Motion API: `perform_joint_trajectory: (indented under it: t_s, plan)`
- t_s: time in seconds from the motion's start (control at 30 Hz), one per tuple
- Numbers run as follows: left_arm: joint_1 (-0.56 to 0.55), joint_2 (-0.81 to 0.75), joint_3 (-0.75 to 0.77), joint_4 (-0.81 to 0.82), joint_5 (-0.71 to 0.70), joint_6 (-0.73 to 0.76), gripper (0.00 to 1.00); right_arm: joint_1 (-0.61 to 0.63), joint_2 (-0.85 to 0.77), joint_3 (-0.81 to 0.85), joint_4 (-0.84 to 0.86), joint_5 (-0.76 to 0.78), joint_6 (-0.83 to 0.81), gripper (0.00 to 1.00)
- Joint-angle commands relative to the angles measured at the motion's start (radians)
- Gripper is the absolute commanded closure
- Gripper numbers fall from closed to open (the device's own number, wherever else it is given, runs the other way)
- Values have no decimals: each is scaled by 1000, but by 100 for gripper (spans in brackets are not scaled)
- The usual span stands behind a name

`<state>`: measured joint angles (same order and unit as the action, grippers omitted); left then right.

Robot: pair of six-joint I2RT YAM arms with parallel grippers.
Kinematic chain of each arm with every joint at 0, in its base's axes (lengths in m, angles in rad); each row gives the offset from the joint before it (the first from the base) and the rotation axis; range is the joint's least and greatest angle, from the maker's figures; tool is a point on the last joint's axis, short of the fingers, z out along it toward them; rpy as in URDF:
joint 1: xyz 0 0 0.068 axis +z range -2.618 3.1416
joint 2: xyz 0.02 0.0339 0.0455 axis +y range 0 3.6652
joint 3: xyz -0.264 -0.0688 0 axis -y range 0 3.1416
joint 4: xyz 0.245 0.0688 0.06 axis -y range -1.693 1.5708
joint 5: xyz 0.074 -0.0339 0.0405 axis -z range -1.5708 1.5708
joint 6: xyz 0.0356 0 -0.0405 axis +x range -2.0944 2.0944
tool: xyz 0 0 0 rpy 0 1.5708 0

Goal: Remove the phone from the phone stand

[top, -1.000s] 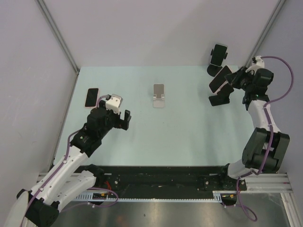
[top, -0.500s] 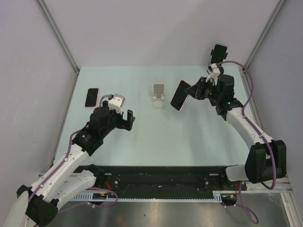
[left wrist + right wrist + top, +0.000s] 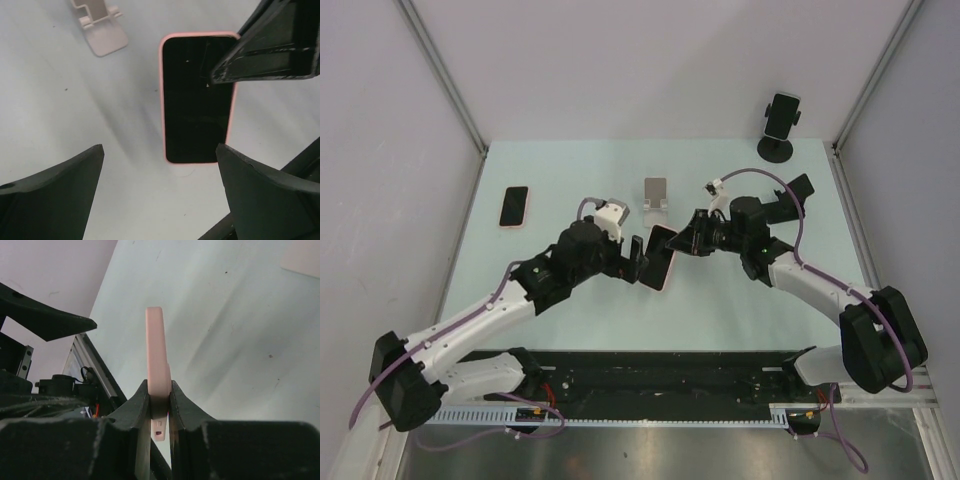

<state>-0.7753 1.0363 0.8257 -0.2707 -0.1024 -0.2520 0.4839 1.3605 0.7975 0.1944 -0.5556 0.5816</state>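
A phone [image 3: 661, 258] in a pink case, screen dark, hangs tilted just above the middle of the table. My right gripper [image 3: 686, 243] is shut on its upper end; in the right wrist view the phone's edge [image 3: 156, 347] is pinched between the jaws of the right gripper [image 3: 159, 388]. The black phone stand [image 3: 779, 125] stands at the back right with nothing in its cradle. My left gripper [image 3: 641, 262] is open right beside the phone. In the left wrist view the phone [image 3: 197, 105] faces the left gripper [image 3: 159, 150], ahead of its spread jaws and untouched.
A small pale stand [image 3: 656, 203] sits just behind the phone, also seen in the left wrist view as the pale stand [image 3: 100, 25]. A second phone [image 3: 514, 206] lies flat at the left. The black rail [image 3: 650, 375] runs along the near edge.
My right arm has swung from the black stand at the back right to the table's middle, carrying the phone. My left arm has reached right to meet it, still open.
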Motion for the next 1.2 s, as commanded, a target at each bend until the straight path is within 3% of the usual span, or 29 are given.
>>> perform_joint_trajectory:
  t_s: [0.0, 0.33, 1.0, 1.17]
  plan:
    - [-56, 54, 82, 33, -2, -81, 1, 15, -46, -7, 145, 0, 61, 100]
    - [-117, 186, 130, 34, -43, -119, 0, 50, -34, -24, 168, -1, 95, 100]
    - [-194, 268, 136, 18, -243, -59, 0, 81, -5, -24, 220, -4, 147, 100]
    - [-196, 283, 141, 14, -235, -61, 3, 87, -4, -24, 221, -3, 147, 100]
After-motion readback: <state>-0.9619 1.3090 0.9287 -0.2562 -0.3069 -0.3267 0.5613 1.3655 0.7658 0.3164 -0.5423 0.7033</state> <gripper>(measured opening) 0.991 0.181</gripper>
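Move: The pink-edged phone, already pinched by the right hand, has its middle about 7 cm to the left hand's right, 2 cm ahead and 4 cm below. The pale empty stand is roughly 14 cm ahead of the left hand, 5 cm right and 10 cm below. From the right hand, the open left gripper is some 9 cm left, 5 cm back and slightly higher, and the phone's middle about 3 cm left, 3 cm back and 2 cm below. Rightward about 5 cm, then sinking some 4 cm, the left hand brings its wide-open fingers around the phone's two long edges, rolling slightly so its left side rises. The right hand keeps its pinch and eases the phone left by 2 to 3 cm, a little back and up, to meet it. The left fingers have not yet closed; whether they touch can't be seen. ##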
